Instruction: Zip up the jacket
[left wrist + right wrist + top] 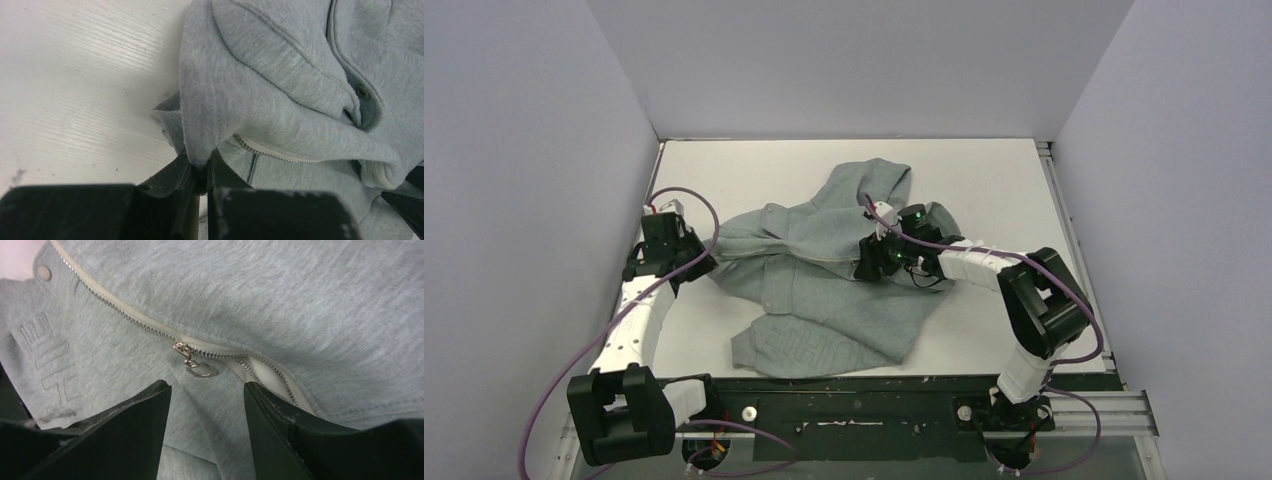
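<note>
The light grey jacket (pixel 824 300) lies crumpled on the white table. My left gripper (pixel 704 263) is at its left edge, shut on a fold of the jacket's fabric (pixel 200 150) just beside the pale zipper teeth (pixel 270 151). My right gripper (pixel 206 387) hovers open over the jacket's middle (pixel 300 300). The metal zipper slider (pixel 182 348) and its hanging pull tab (pixel 201 370) lie just beyond the fingertips, untouched. The zipper is joined up and to the left of the slider. Below and to the right of it the two sides are parted.
Bare white table (pixel 754 170) surrounds the jacket, closed in by grey walls at the back and sides. A black rail (pixel 864 400) runs along the near edge. Purple cables (pixel 574 370) loop beside each arm. A snap button (pixel 362 91) shows on the jacket.
</note>
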Controlling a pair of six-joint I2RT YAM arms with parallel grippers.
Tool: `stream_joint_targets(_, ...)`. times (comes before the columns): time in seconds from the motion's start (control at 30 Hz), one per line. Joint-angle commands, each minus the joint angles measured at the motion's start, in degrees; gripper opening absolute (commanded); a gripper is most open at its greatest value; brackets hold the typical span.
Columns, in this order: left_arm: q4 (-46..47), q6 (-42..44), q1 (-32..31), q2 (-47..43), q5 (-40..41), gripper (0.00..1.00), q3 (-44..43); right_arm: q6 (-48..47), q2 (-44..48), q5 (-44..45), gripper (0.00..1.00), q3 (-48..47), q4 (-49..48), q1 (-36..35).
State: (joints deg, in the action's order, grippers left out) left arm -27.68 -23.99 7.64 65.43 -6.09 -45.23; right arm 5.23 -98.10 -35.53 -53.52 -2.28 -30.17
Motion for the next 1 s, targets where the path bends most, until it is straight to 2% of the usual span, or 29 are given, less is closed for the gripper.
stream_joint_targets(0.0,0.69,1.11,0.45,0.13,-0.68,0.00,-3.24,-4.80,-1.71,-4.06,0.56,-3.41,-3.09,0.64)
stream_joint_targets(0.3,0.18,1.22,0.47,0.05,-0.43,0.00,-3.71,-4.80,-5.41,-7.54,0.51,-6.22,-5.00,0.32)
stream_joint_targets(0.47,-0.11,1.44,0.52,-0.03,-0.09,0.00,-3.92,-4.29,-6.54,-8.77,0.36,-6.67,-5.43,0.14)
stream_joint_targets(0.73,-0.23,1.65,0.53,-0.08,0.10,0.00,-3.90,-4.70,-6.82,-9.47,0.23,-6.11,-5.05,-0.06)
stream_joint_targets(0.87,-0.28,1.58,0.53,-0.21,0.20,0.00,-3.79,-4.75,-5.16,-9.09,0.08,-5.94,-4.26,0.03)
stream_joint_targets(0.97,-0.22,1.58,0.61,-0.03,0.24,0.00,-3.96,-4.80,-3.08,-8.44,0.01,-6.02,-2.35,0.26)
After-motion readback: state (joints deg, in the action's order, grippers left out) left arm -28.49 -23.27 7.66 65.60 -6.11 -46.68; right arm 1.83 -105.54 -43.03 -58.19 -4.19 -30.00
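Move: The zip's pull tab lies just past the right fingertips, about 2 cm left, 1 cm ahead and 1 cm below. The open V of the zip teeth is some 4 cm ahead, 1 cm left; the stitched letters sit roughly 14 cm back and 9 cm left, a few centimetres lower. From the left hand the tab is about 29 cm to the right, nearly level fore and aft, some 5 cm lower. Leftward some 2 cm, with a touch forward and about 1 cm down in all, the right hand eases along the cloth to the zip's pull tab, turning slightly counter-clockwise. Its fingers, half open, then close on the tab from both sides, pinching it just behind the slider. The left hand keeps its grip on the jacket's far left end. ##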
